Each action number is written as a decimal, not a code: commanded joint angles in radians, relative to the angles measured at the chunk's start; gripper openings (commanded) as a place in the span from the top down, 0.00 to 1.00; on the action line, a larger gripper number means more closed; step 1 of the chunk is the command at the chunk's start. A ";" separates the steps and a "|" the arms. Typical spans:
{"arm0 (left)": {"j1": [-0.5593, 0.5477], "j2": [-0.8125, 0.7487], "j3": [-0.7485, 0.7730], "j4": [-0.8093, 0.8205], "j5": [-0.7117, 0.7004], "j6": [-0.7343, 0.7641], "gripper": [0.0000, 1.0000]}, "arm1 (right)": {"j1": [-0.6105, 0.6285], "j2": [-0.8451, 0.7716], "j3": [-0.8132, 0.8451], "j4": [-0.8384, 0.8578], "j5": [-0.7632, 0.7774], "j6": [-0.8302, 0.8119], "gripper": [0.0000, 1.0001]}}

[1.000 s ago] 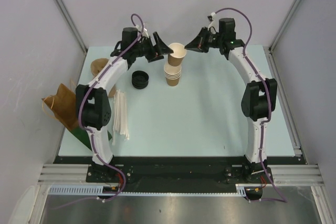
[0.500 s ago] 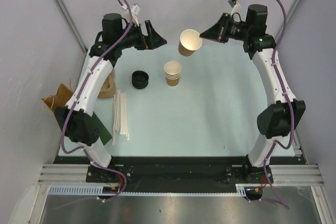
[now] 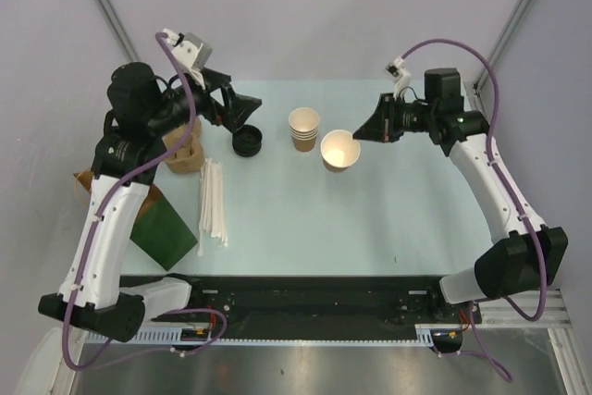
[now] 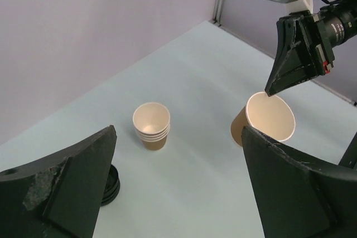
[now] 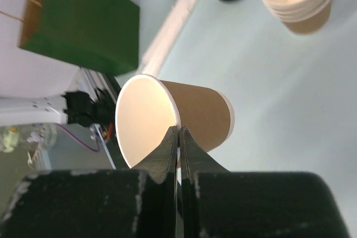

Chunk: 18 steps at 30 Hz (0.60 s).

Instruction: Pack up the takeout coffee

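The takeout coffee cup [image 3: 339, 150], tan kraft paper with a cream inside, has no lid on it. My right gripper [image 3: 363, 133] is shut on its rim, one finger inside and one outside, and holds it tilted just right of the stack of nested cups [image 3: 303, 129]. The right wrist view shows the pinched cup [image 5: 192, 116] at my right gripper [image 5: 178, 132]. My left gripper [image 3: 242, 108] stands wide open and holds nothing, above the black lids [image 3: 247, 141]. In the left wrist view the cup [image 4: 268, 118] shows beyond my left gripper [image 4: 178, 135].
The nested cups [image 4: 151, 125] and black lids [image 4: 110, 182] stand at the table's back. White straws [image 3: 213, 201] lie at the left. The green bag [image 3: 166, 233] lies at the left edge beside a brown cup carrier [image 3: 183, 153].
My right gripper pulled one cup off the stack and carried it right and nearer. My left gripper opened fully and drew back to the left.
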 commanded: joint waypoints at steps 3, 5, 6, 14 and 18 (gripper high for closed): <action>-0.005 -0.078 -0.147 -0.043 0.038 0.143 0.00 | 0.041 0.043 -0.129 -0.126 0.072 -0.182 1.00; -0.004 -0.101 -0.210 -0.021 0.047 0.143 0.00 | 0.057 0.086 -0.145 -0.142 0.070 -0.242 1.00; -0.005 -0.113 -0.225 -0.020 0.046 0.145 0.00 | 0.074 0.102 -0.152 -0.145 0.078 -0.251 1.00; -0.005 -0.133 -0.354 -0.004 0.101 0.146 0.00 | 0.107 0.234 -0.185 -0.079 -0.072 -0.328 1.00; -0.005 -0.133 -0.392 0.020 0.110 0.129 0.00 | 0.155 0.290 -0.186 -0.041 -0.098 -0.356 1.00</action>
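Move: The right hand has a paper cup pinched by its rim; the open table it is being taken to lies about 5 cm back, 6 cm left and some 30 cm below. From that hand the cup stack stands roughly 16 cm ahead, 11 cm left, and the black lids 16 cm ahead, 27 cm left, both about 25-30 cm lower. From the empty left hand, the lids are some 16 cm ahead, 5 cm left and 42 cm down; the stack is 17 cm ahead, 11 cm right and 38 cm down. Still pinching the cup's rim between shut fingers, the right hand lowers it about 17 cm towards the open table on the near side of the stack, easing slightly back and left and slowing near the end; its fingers dip some 15 degrees as they swing counter-clockwise. Meanwhile the left hand, wide open and touching nothing, sinks roughly 13 cm with a small drift back, its fingers also tipping down. ##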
